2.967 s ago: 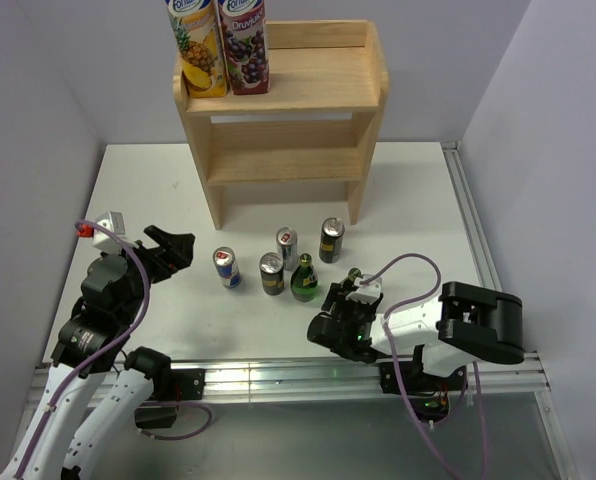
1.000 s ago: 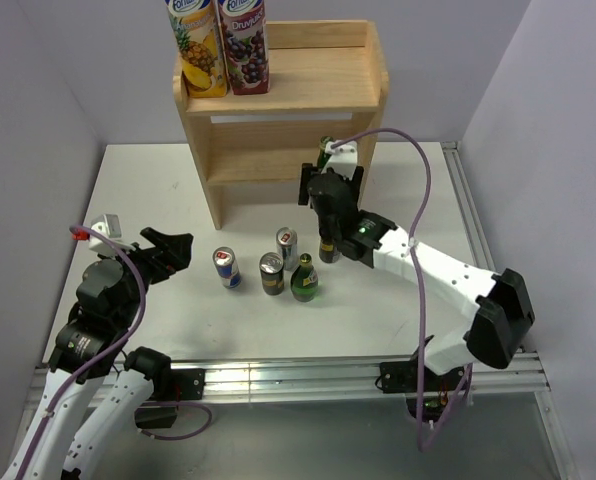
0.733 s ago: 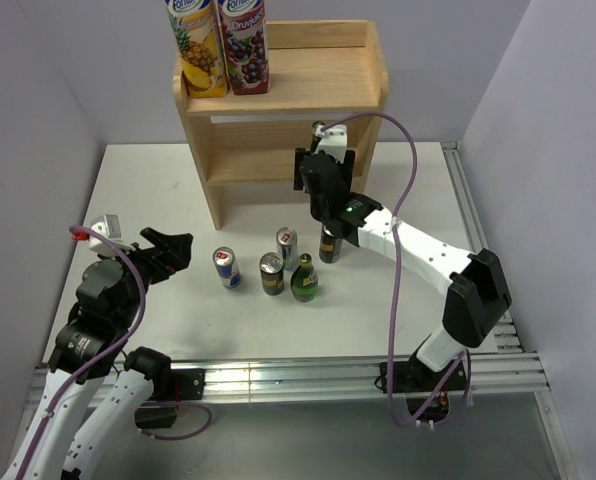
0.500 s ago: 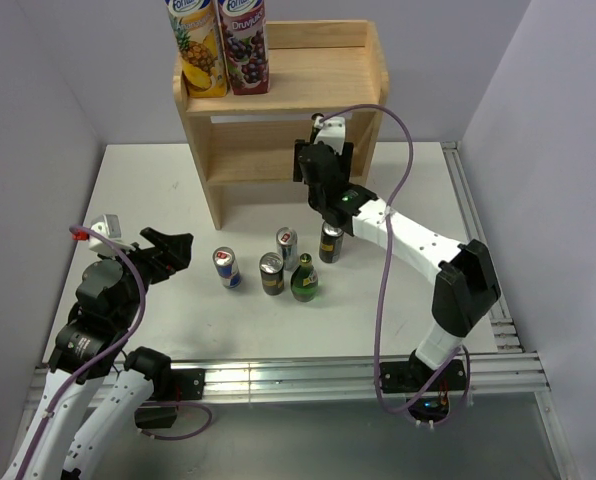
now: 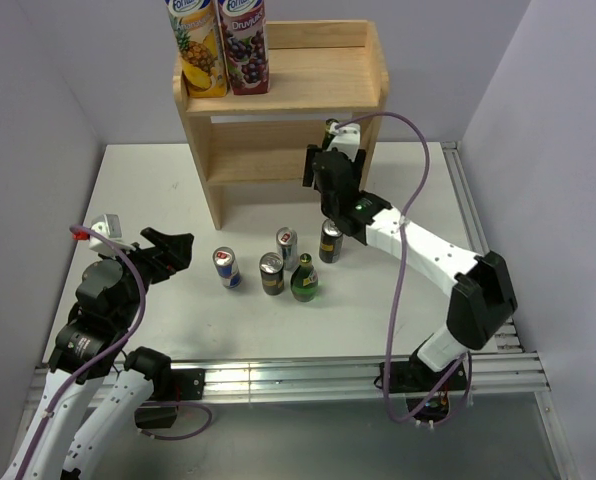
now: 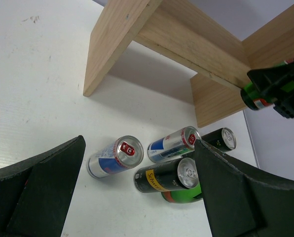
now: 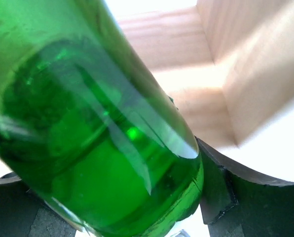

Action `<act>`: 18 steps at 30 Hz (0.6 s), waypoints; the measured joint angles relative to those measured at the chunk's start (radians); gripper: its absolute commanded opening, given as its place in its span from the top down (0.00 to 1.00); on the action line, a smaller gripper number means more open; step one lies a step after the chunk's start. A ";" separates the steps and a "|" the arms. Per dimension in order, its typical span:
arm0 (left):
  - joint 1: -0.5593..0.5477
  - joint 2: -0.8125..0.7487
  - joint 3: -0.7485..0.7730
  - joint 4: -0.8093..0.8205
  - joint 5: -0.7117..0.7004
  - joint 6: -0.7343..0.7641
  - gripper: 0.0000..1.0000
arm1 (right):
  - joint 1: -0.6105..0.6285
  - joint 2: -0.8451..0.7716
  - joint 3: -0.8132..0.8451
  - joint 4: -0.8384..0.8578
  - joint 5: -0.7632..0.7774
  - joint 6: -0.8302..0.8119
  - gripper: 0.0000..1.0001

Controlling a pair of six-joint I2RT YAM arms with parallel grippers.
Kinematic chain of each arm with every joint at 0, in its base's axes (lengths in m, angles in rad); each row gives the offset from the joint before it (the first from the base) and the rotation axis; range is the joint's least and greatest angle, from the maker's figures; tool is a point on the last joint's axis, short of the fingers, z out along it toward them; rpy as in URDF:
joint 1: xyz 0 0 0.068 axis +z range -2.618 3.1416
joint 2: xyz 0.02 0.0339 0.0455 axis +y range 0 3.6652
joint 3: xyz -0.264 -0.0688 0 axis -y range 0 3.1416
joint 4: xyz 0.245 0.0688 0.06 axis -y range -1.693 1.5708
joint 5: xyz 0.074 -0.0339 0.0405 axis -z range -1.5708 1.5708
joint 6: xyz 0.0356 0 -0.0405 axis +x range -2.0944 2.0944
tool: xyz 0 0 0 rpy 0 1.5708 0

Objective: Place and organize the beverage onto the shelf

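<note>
The light-wood shelf stands at the back with two juice cartons on the left of its top board. My right gripper is shut on a green glass bottle, held upright in the air in front of the lower tier, close to the right side panel. Its cap pokes out above the fingers. On the table stand two blue-and-silver cans, two black cans and another green bottle. My left gripper hangs open to the left of them, holding nothing.
Grey walls close in the white table on three sides. A metal rail runs along the right edge. The shelf's lower board is bare where it shows. The right arm reaches over the rightmost black can.
The right arm has lifted the green bottle from the near table edge up to the shelf front, and over the last half second shifted it a little to the right. The left arm has stayed put.
</note>
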 measured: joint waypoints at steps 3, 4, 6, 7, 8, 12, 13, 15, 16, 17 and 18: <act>0.000 0.000 0.000 0.000 0.000 0.000 0.01 | 0.025 -0.079 -0.048 -0.036 0.002 0.008 1.00; 0.000 0.000 0.000 0.000 0.000 0.000 0.01 | 0.039 -0.102 -0.051 -0.049 0.004 0.006 1.00; 0.000 0.000 0.000 0.000 0.000 0.000 0.01 | 0.076 -0.145 -0.047 -0.061 0.007 0.003 1.00; 0.000 0.000 0.000 0.000 0.000 0.000 0.01 | 0.092 -0.162 -0.041 -0.070 0.007 0.002 1.00; 0.000 0.000 0.000 0.000 0.000 0.000 0.01 | 0.112 -0.179 -0.019 -0.093 0.009 -0.006 1.00; 0.000 -0.001 0.000 0.001 0.000 0.000 0.01 | 0.158 -0.187 0.128 -0.140 0.004 -0.040 1.00; 0.000 -0.001 0.000 0.000 0.000 0.000 0.01 | 0.161 -0.183 0.206 -0.171 0.007 -0.062 1.00; 0.000 -0.001 0.000 0.000 0.000 0.000 0.01 | 0.158 -0.171 0.307 -0.202 0.015 -0.084 1.00; 0.000 -0.001 0.000 0.000 0.000 0.000 0.01 | 0.157 -0.158 0.367 -0.207 0.021 -0.097 1.00; 0.000 -0.001 0.000 0.000 0.000 0.000 0.01 | 0.156 -0.141 0.430 -0.211 0.027 -0.111 1.00; 0.000 -0.001 0.000 0.000 0.000 0.000 0.01 | 0.156 -0.120 0.501 -0.217 0.034 -0.126 1.00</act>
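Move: The right hand already holds the green bottle at the right end of the shelf's middle opening. The free right part of the top board lies about 4 cm ahead of it, 2 cm left and roughly 16 cm up. On that board the purple juice carton stands some 16 cm left and 3 cm ahead of the hand; the black can on the table is some 10 cm back, level sideways and 14 cm below. From the left hand the free spot is about 25 cm ahead and 28 cm right, 15 cm up. Backward first, about 7 cm out of the middle opening, then ever faster upward, the right hand climbs some 23 cm in front of the shelf, past the top board's front edge. The fingers keep their hold on the green bottle while the wrist tips them up by nearly 20 degrees. ##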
